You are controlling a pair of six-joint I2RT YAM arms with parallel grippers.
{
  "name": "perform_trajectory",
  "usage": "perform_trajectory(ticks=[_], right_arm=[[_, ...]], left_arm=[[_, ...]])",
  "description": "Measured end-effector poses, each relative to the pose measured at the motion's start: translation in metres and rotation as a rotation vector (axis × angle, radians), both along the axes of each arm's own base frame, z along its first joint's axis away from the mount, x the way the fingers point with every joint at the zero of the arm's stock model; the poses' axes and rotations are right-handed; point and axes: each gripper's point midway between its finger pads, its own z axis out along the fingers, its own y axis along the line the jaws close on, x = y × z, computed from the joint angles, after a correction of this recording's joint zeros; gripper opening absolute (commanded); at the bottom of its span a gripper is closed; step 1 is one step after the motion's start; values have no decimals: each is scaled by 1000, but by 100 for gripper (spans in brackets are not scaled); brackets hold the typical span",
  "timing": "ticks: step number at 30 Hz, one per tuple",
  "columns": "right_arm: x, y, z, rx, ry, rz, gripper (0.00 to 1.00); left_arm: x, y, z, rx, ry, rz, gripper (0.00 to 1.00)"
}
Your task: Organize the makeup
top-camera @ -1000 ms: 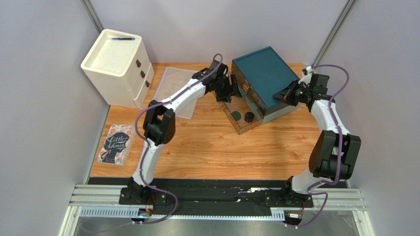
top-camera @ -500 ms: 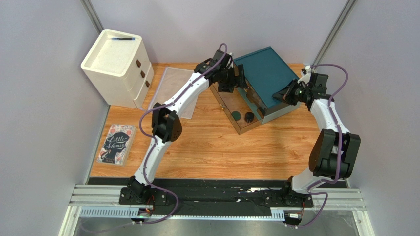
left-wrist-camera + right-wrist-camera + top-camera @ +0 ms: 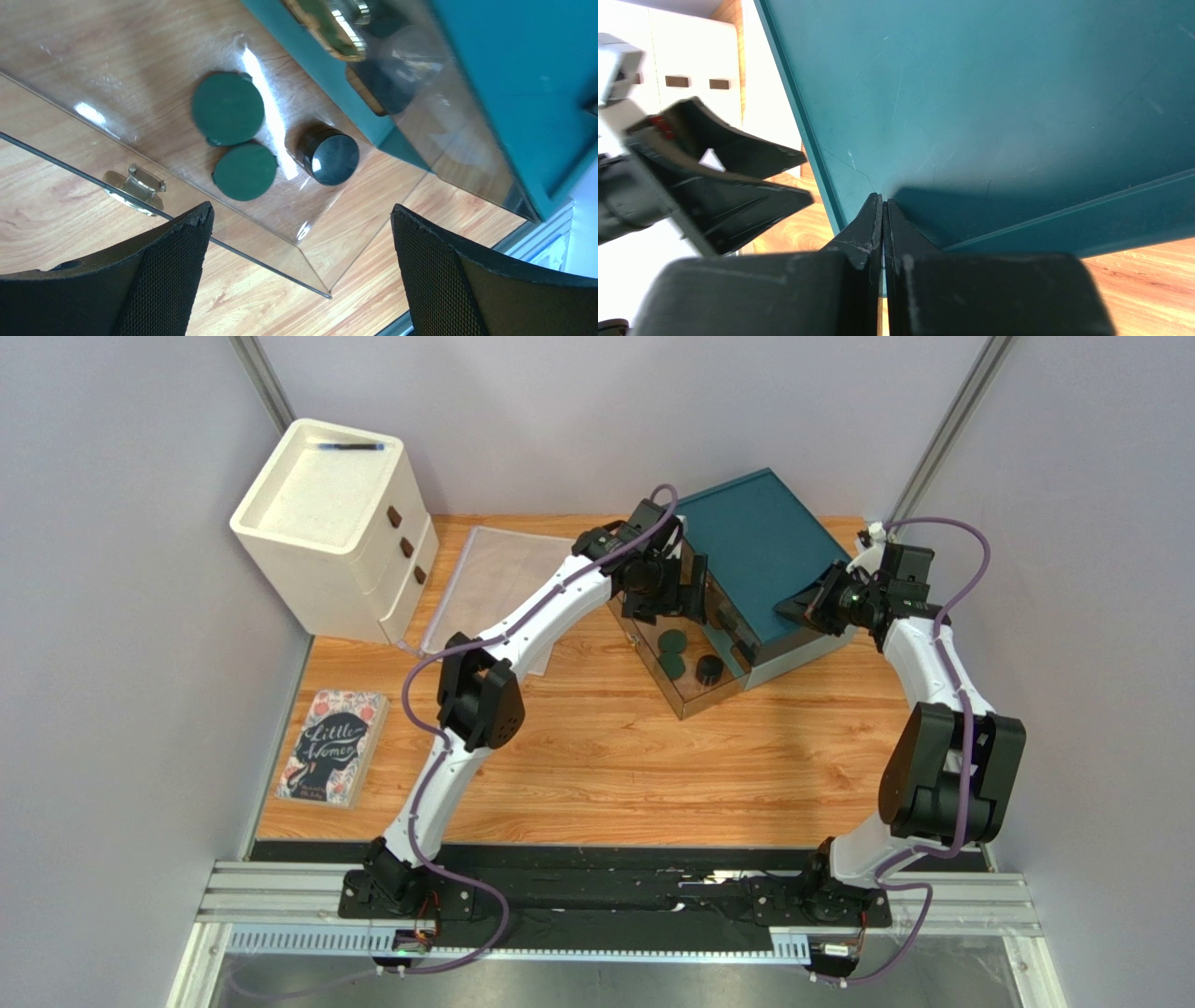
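Observation:
Two dark green round compacts (image 3: 227, 108) (image 3: 245, 171) and a black round jar (image 3: 330, 154) lie in the clear tray (image 3: 231, 246), which sticks out from the teal box (image 3: 751, 546). From above they show as one cluster, with the black jar nearest the box. My left gripper (image 3: 300, 213) hangs over the tray's back part, open wide, nothing between its fingers. My right gripper (image 3: 882, 199) is shut, its tips resting on the teal box's lid (image 3: 990, 91) near the edge. No tubes or bottles are in view.
A white drawer unit (image 3: 337, 525) with a pen (image 3: 351, 445) on top stands at the back left. A clear zip pouch (image 3: 484, 581) lies beside it. A book (image 3: 333, 745) lies at the left edge. A brass latch (image 3: 133, 187) sits on the tray's front wall.
My left gripper moved right, over the clear tray, and opened wide. A second green compact now lies in the tray. The right arm has not moved.

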Motion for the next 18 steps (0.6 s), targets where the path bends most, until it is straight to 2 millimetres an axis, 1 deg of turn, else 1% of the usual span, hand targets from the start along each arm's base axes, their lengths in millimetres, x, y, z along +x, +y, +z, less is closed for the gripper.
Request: perform_trajectory(ticks=[2, 3, 4, 5, 6, 7, 8, 12, 14, 15, 18], right_arm=[[0, 0, 0, 0, 0, 0, 0], [0, 0, 0, 0, 0, 0, 0], [0, 0, 0, -1, 0, -1, 0], [0, 0, 0, -1, -1, 0, 0], [0, 0, 0, -1, 0, 0, 0], [0, 0, 0, -1, -1, 0, 0], [0, 0, 0, -2, -2, 0, 0], [0, 0, 0, -3, -2, -1, 0], [0, 0, 0, -3, -2, -1, 0], [0, 0, 0, -3, -2, -1, 0], [0, 0, 0, -3, -2, -1, 0]], left_arm=[[1, -1, 6, -8, -20, -3, 96], [-2, 2, 5, -4, -20, -1, 94], [-4, 3, 3, 0, -16, 0, 88], [-5, 5, 1, 3, -11, 3, 80], [-7, 8, -2, 9, -8, 9, 44], [-9, 13, -6, 15, 3, 17, 24], [-11, 17, -8, 15, 14, 29, 0], [-13, 42, -13, 24, 39, 80, 0], [-9, 61, -11, 9, 45, 129, 0], [-7, 75, -11, 1, 58, 167, 0], [-2, 96, -14, -35, 82, 237, 0]])
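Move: The open drawer's clear front panel has its middle about 5 cm back and 2 cm left of the open, empty left hand, some 8 cm below. Down in the drawer, the upper green lid lies 3 cm back and 2 cm right, the lower green lid 7 cm back and 2 cm right, and the black jar 7 cm back and 8 cm right, all roughly 11 cm below. From the right hand, the panel is about 8 cm back, 20 cm left and 10 cm down. The left hand swings some 9 cm left, out past the drawer front, its empty fingers shutting fully. ##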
